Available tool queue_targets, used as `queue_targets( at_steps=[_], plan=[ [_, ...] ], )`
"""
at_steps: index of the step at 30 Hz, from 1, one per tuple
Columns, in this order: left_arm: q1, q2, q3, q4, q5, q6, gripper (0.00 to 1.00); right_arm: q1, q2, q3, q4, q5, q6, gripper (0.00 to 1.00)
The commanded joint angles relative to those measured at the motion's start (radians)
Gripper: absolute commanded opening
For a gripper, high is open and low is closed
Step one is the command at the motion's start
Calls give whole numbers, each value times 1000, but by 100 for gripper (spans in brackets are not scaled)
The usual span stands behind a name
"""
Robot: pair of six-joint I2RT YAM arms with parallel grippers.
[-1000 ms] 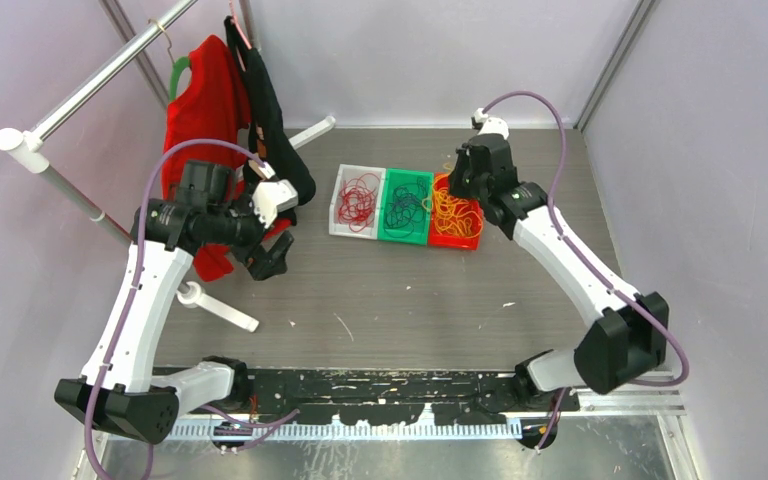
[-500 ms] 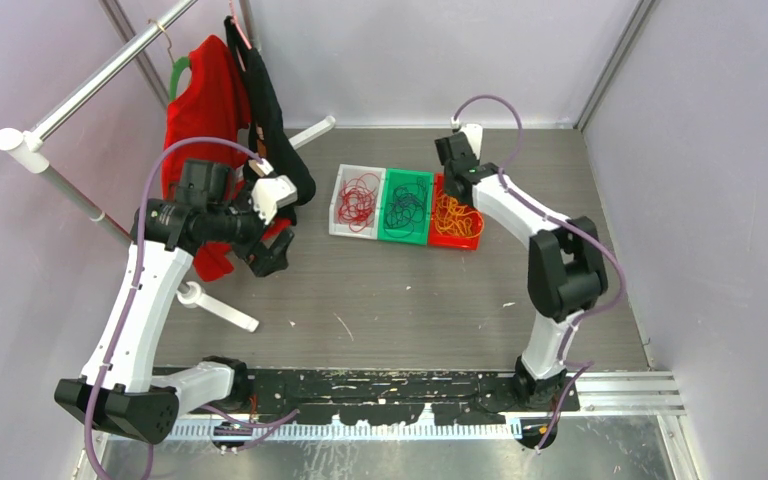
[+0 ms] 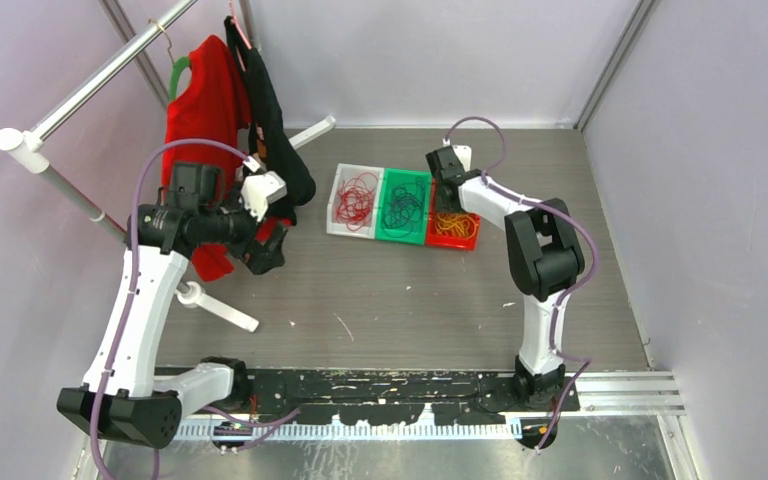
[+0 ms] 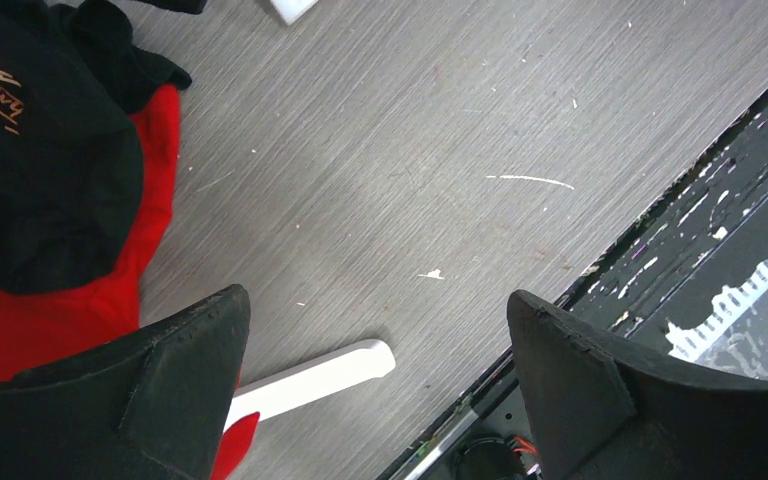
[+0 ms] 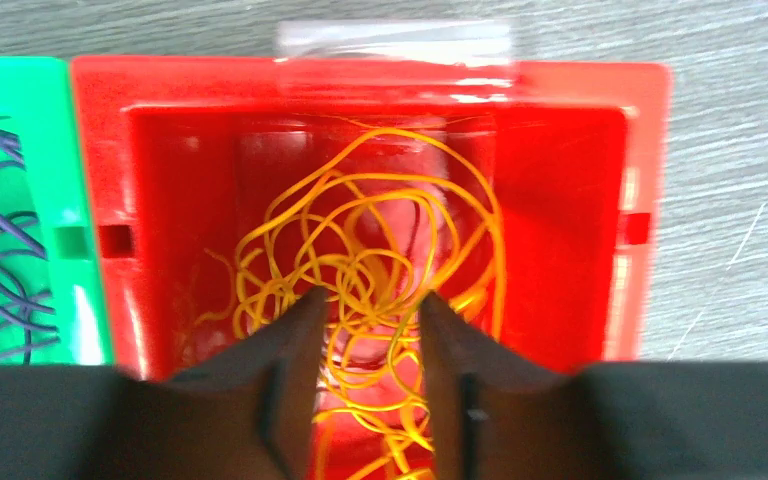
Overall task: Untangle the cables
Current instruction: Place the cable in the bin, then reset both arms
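Observation:
The cables lie sorted in three bins side by side: red cables (image 3: 357, 198) in a white bin (image 3: 338, 213), dark purple ones (image 3: 403, 205) in a green bin (image 3: 396, 237), yellow-orange ones (image 3: 454, 226) in a red bin (image 3: 473, 241). My right gripper (image 3: 447, 188) hangs over the far end of the red bin. In the right wrist view it (image 5: 372, 298) points down at the yellow-orange cables (image 5: 380, 230), jaws a little apart, strands showing in the gap, nothing pinched. My left gripper (image 3: 270, 250) is wide open and empty beside the clothes, far from the bins.
A clothes rack (image 3: 90, 85) with a red garment (image 3: 205, 100) and a black one (image 3: 275, 130) stands at the back left. Its white foot (image 4: 320, 372) lies below my left gripper (image 4: 375, 300). Black rail (image 3: 380, 385) runs along the near edge.
The right arm has folded in and its gripper has moved lower over the red bin, with its jaws parting from shut. The left arm has barely shifted.

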Motion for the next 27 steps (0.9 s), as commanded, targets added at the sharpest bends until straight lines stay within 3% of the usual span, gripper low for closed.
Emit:
queue_targets(
  at_steps=[1, 7, 14, 18, 22, 27],
  plan=[
    [48, -31, 4, 48, 86, -42, 99, -4, -153, 54, -5, -37, 12, 54],
    [103, -33, 30, 68, 139, -83, 99, -5, -318, 100, -94, -55, -5, 76],
    [116, -74, -32, 191, 154, -158, 99, -28, -581, -29, -156, 45, -1, 88],
    [116, -111, -138, 330, 156, -227, 100, -74, -856, -278, -79, 170, 28, 100],
    [118, -141, -313, 574, 119, -329, 99, -133, -1081, -566, 88, 461, 5, 100],
    [144, -134, -554, 943, 40, -418, 99, -171, -1257, -933, 483, 716, -71, 100]
  ],
)
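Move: The right hand's barely parted fingers are down in the red bin at the yellow cable, with the bin's middle about 2 cm back of them and level sideways. The green bin lies about 9 cm left and 1 cm back, the white bin some 17 cm left and level fore-and-aft. From the left hand, the red bin is about 20 cm ahead, 29 cm right and 22 cm below. Right fingers release the yellow cable, climb over 20 cm, then swing 25 cm back-right; left hand dips forward. ##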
